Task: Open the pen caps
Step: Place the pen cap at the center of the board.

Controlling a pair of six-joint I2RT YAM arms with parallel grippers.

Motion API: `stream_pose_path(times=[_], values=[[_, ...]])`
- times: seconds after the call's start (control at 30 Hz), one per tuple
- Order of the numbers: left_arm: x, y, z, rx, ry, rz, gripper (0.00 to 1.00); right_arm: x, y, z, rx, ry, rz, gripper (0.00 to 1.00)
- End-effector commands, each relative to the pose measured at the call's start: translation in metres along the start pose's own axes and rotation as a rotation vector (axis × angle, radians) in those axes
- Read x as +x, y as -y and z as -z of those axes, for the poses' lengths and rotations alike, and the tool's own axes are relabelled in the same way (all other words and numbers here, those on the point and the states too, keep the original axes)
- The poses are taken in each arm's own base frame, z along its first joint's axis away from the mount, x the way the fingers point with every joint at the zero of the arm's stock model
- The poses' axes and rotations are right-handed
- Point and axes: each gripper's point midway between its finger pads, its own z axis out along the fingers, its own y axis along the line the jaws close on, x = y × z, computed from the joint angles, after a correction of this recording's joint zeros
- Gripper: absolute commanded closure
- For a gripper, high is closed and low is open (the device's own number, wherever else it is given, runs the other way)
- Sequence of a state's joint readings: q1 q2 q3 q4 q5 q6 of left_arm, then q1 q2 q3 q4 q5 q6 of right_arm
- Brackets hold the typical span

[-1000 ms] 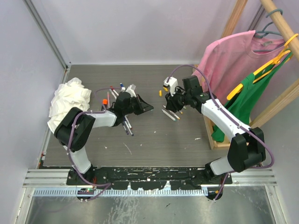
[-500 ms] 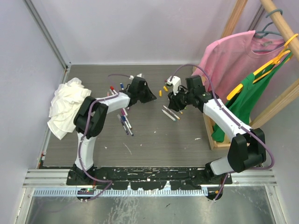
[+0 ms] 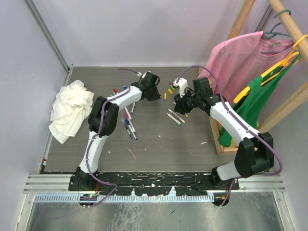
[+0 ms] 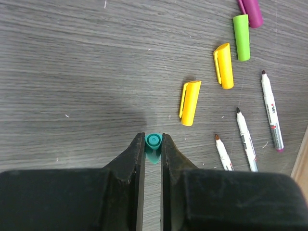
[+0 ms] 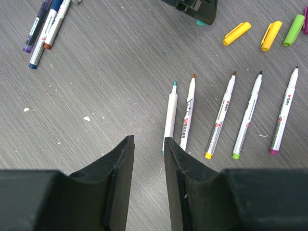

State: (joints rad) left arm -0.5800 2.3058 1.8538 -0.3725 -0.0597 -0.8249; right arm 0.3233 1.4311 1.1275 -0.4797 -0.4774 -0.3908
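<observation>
My left gripper is shut on a small teal pen cap, pinched end-on at the fingertips just above the table. It hovers beside a row of loose pen caps: two yellow, a green and a purple one. In the top view the left gripper is far out, near these caps. My right gripper stands open and empty above the table, next to a row of uncapped white pens, the teal-tipped pen nearest.
Several capped pens lie left of centre, others at the right wrist view's top left. A white rag is bunched at the left edge. A wooden rack with a pink shirt and green garment stands on the right.
The left arm has stretched away, carrying the teal cap over to the row of loose caps. The right arm shifted only slightly.
</observation>
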Motion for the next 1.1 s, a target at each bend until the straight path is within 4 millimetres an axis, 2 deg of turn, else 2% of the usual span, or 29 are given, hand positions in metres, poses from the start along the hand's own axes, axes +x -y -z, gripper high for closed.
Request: stream_pose_path(times=[0.0,0.33,0.73,0.87,1.07], values=[[-0.003,0.014,0.004,-0.02,0.011,-0.032,0.88,-0.019,-0.002,0.013,0.004,0.071,0.042,0.63],[-0.005,0.016,-0.007,-0.038,0.017,-0.016,0.82,-0.021,-0.002,0.017,0.003,0.083,0.039,0.63],[-0.009,0.019,-0.008,-0.042,0.018,-0.007,0.73,-0.021,-0.002,0.02,-0.001,0.092,0.036,0.63],[-0.015,0.026,0.002,-0.023,0.028,-0.016,0.7,-0.022,-0.003,0.02,-0.004,0.096,0.037,0.63],[-0.039,0.052,0.048,0.085,0.093,-0.059,0.67,-0.023,-0.005,0.022,-0.02,0.105,0.035,0.63]])
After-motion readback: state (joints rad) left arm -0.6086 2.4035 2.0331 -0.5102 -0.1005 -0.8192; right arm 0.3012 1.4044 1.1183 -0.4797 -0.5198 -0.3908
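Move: The left gripper holds the teal pen cap a few centimetres up; its spot on the board is about 1 cm ahead, 3 cm to the right and 3 cm below. The nearest yellow cap lies some 3 cm ahead and 4 cm right of the hand, a second yellow cap 6 ahead and 7 right, the green cap 8 ahead and 8 right. From the right hand the spot is roughly 16 cm ahead, 8 cm left and 14 cm below. Shift the left gripper about 1.5 cm to the right, closing in on the nearest yellow cap, then sink it about 1.5 cm in all towards the board. Let the fingers spread steadily to about a third open, letting go of the teal cap, and raise the gripper some 1 cm with the fingers still pointing down and forward. ##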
